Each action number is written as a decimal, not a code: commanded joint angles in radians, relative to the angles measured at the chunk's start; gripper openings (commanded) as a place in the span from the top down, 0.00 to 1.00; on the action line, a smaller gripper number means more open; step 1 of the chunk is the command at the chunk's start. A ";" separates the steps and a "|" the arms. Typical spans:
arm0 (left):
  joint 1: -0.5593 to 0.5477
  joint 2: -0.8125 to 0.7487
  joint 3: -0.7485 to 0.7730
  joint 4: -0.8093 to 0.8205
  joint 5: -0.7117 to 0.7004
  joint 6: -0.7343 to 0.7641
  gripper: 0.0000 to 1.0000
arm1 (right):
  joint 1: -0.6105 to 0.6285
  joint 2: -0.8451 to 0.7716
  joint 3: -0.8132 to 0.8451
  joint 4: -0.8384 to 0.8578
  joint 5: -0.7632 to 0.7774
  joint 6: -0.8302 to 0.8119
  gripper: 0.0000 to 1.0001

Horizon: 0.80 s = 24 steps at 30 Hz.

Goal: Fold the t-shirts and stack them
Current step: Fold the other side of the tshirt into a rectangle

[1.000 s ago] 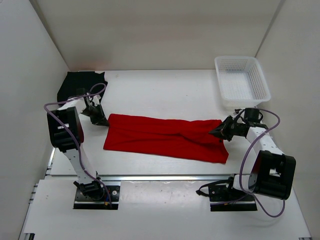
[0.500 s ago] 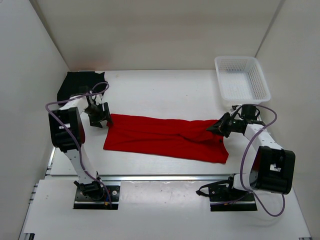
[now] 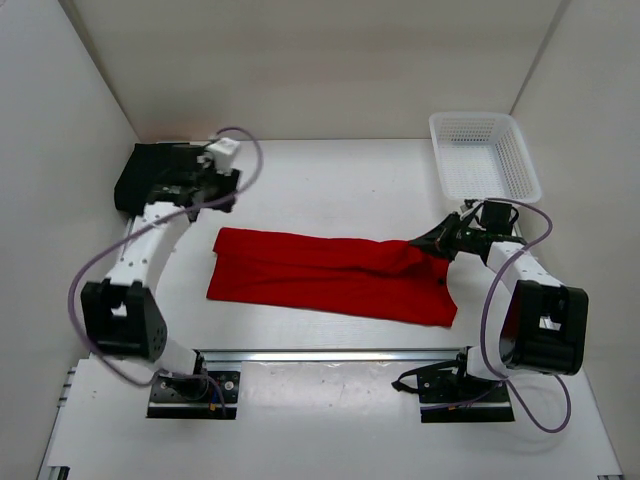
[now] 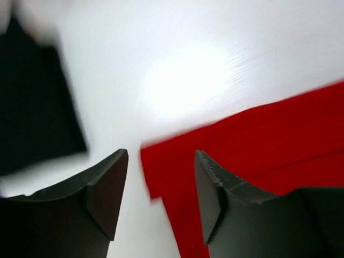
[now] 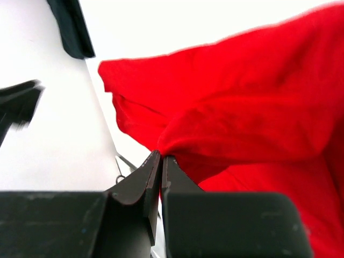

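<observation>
The red t-shirt (image 3: 330, 275) lies as a long folded strip across the middle of the table. My right gripper (image 3: 428, 243) is shut on a raised fold of its right end; in the right wrist view the jaws (image 5: 161, 157) pinch red cloth (image 5: 242, 107). My left gripper (image 3: 207, 187) hangs open above the table behind the strip's left end. In the left wrist view its fingers (image 4: 105, 193) stand apart over the red t-shirt's corner (image 4: 177, 172), holding nothing. The black t-shirt (image 3: 145, 170) lies in the back left corner, also seen as black cloth (image 4: 32, 123).
A white mesh basket (image 3: 485, 160) stands at the back right. White walls close in the table on the left, back and right. A metal rail (image 3: 330, 355) runs along the near edge between the arm bases.
My left gripper opened, let go of the red t-shirt's left end, and rose back toward the black t-shirt. My right gripper lifted the right end slightly, still shut on it.
</observation>
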 commanded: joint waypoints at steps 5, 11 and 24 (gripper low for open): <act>-0.551 -0.004 -0.031 0.241 0.211 0.465 0.45 | 0.019 0.083 0.072 0.226 0.048 0.145 1.00; -0.794 0.111 -0.071 0.422 0.371 0.599 0.49 | 0.012 0.090 0.023 0.335 0.077 0.212 1.00; -0.902 0.246 -0.463 1.160 0.363 1.096 0.68 | 0.018 0.151 -0.019 0.440 0.033 0.263 1.00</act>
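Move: The left hand has left the red t-shirt's far-left corner, now some 5 cm back, 3 cm left and 16 cm below. It heads for the t-shirt's right-of-middle part, about 16 cm back, 36 cm to its right and 16 cm down; the folded black shirt lies 11 cm ahead and 22 cm left. From the right hand, that part is roughly 7 cm back, 10 cm left and 11 cm below; the white basket is about 22 cm ahead and 23 cm right. The right hand keeps its pinch on the raised right-end cloth and draws it about 5 cm forward. The empty left hand rises briefly, then sweeps some 37 cm right and 16 cm back over the red t-shirt, sinking in the later part while turning about 90 degrees clockwise to point right, its fingers narrowing but still apart. ##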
